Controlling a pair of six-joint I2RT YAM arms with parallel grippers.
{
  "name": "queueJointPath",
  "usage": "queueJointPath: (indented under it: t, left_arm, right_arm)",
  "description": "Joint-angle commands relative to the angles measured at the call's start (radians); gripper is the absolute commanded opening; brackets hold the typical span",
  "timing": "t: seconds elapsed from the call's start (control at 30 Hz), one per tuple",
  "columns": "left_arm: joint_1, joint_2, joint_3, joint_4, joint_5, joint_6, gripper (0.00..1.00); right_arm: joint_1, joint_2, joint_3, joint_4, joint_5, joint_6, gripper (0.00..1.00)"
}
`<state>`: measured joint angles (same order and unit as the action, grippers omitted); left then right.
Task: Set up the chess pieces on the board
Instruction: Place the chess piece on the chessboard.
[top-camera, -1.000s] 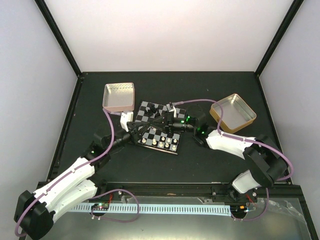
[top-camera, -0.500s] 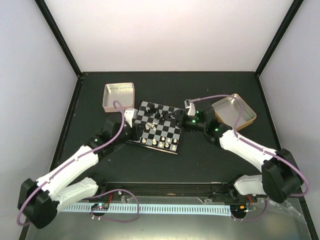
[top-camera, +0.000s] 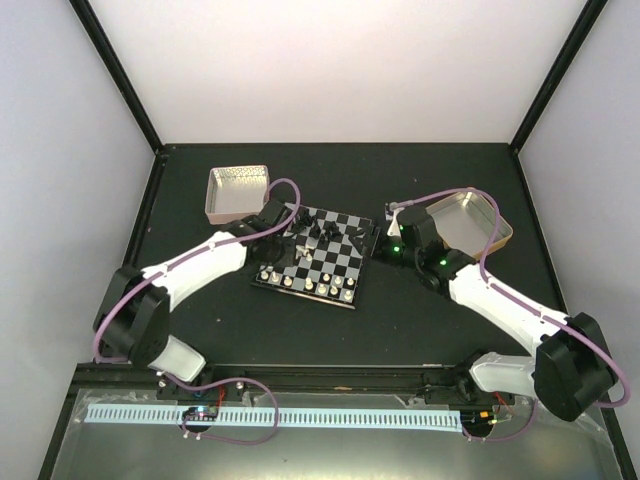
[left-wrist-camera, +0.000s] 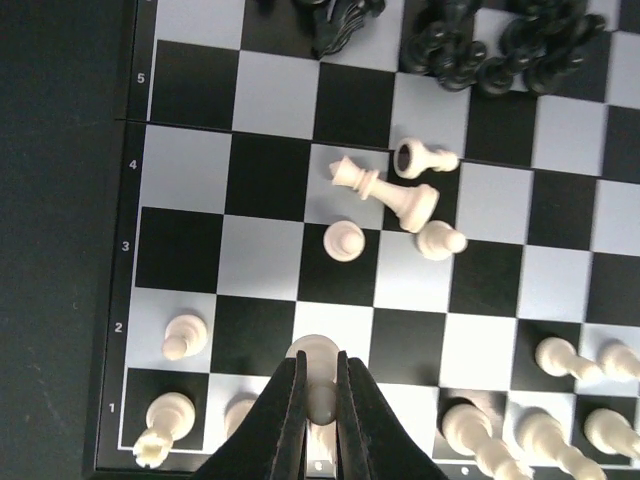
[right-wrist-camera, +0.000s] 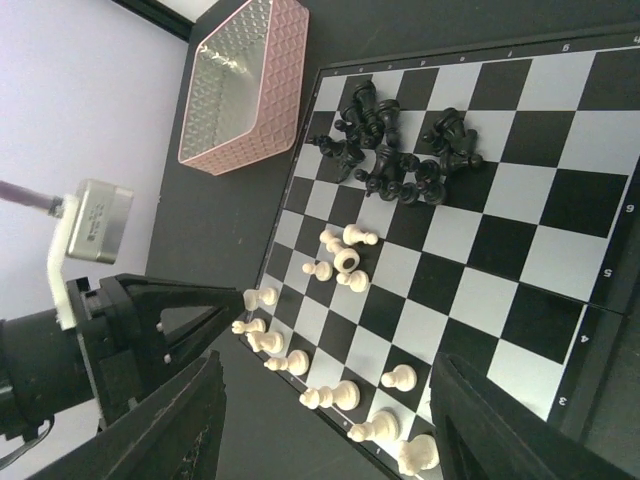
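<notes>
The board (top-camera: 341, 262) lies mid-table. A heap of black chess pieces (left-wrist-camera: 480, 45) crowds its far squares. Two white pieces (left-wrist-camera: 400, 190) lie toppled near the middle, and two white pawns (left-wrist-camera: 344, 240) stand beside them. More white pieces (top-camera: 305, 284) stand along the near rows. My left gripper (left-wrist-camera: 320, 362) is shut on a white pawn (left-wrist-camera: 316, 348) just above the second row on the board's left half (top-camera: 290, 235). My right gripper (right-wrist-camera: 340, 430) is open and empty, off the board's right edge (top-camera: 385, 243).
A pink tin (top-camera: 237, 192) sits behind the board's left corner. A gold tin (top-camera: 465, 225) sits at the right, close behind my right wrist. Black frame rails border the dark table.
My right gripper opened and pulled back right, off the board. My left gripper moved from the board's left edge in over its squares, still shut.
</notes>
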<state>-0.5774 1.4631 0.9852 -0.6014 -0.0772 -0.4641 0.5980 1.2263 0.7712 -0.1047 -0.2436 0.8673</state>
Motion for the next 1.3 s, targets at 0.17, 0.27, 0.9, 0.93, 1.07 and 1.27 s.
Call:
queueJointPath:
  t: [0.17,0.27,0.9,0.93,1.07,1.27]
  left_arm:
    - [0.011,0.149,0.114,-0.107,-0.056,0.018,0.02]
    - [0.017,0.177,0.115,-0.103,-0.045,0.022,0.02]
    - [0.042,0.252,0.113,-0.086,-0.016,0.040,0.04]
    - [0.042,0.250,0.112,-0.089,-0.017,0.042,0.04]
    - [0.042,0.241,0.110,-0.105,-0.010,0.049,0.04]
    - [0.043,0.226,0.102,-0.109,0.023,0.056,0.04]
  right_arm:
    - [-0.014,0.008,-0.007,-0.013,0.024,-0.047,0.56]
    - [-0.014,0.017,-0.006,-0.010,0.017,-0.047,0.57]
    - [-0.015,0.035,0.003,-0.013,0.007,-0.044,0.56]
    - [-0.015,0.036,0.005,-0.014,0.007,-0.045,0.56]
    - [-0.016,0.039,0.009,-0.014,0.004,-0.043,0.56]
    - [-0.015,0.045,0.013,-0.015,0.000,-0.042,0.56]
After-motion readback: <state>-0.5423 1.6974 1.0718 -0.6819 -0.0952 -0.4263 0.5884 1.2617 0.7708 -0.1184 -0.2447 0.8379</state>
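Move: The white pawn already pinched in the left fingers is bound for the dark b2 square, about 8 cm below that hand, 1 cm ahead and 1 cm to its left. A pawn stands on a2, some 4 cm left and 2 cm ahead; the white knight on b1 is about 2 cm back and 2 cm left. The c3 pawn stands roughly 3 cm ahead, 2 cm right. From the right hand, b2 lies about 17 cm left, 2 cm ahead and 16 cm down. The white pawn, kept in the shut left fingers, is lowered about 5.5 cm towards b2, between the a2 and c3 pawns, drifting slightly left. Quick at first, the left hand eases to a stop and stays there, its fingers swinging some 10 to 15 degrees nearer to straight down, the grip never opening. ##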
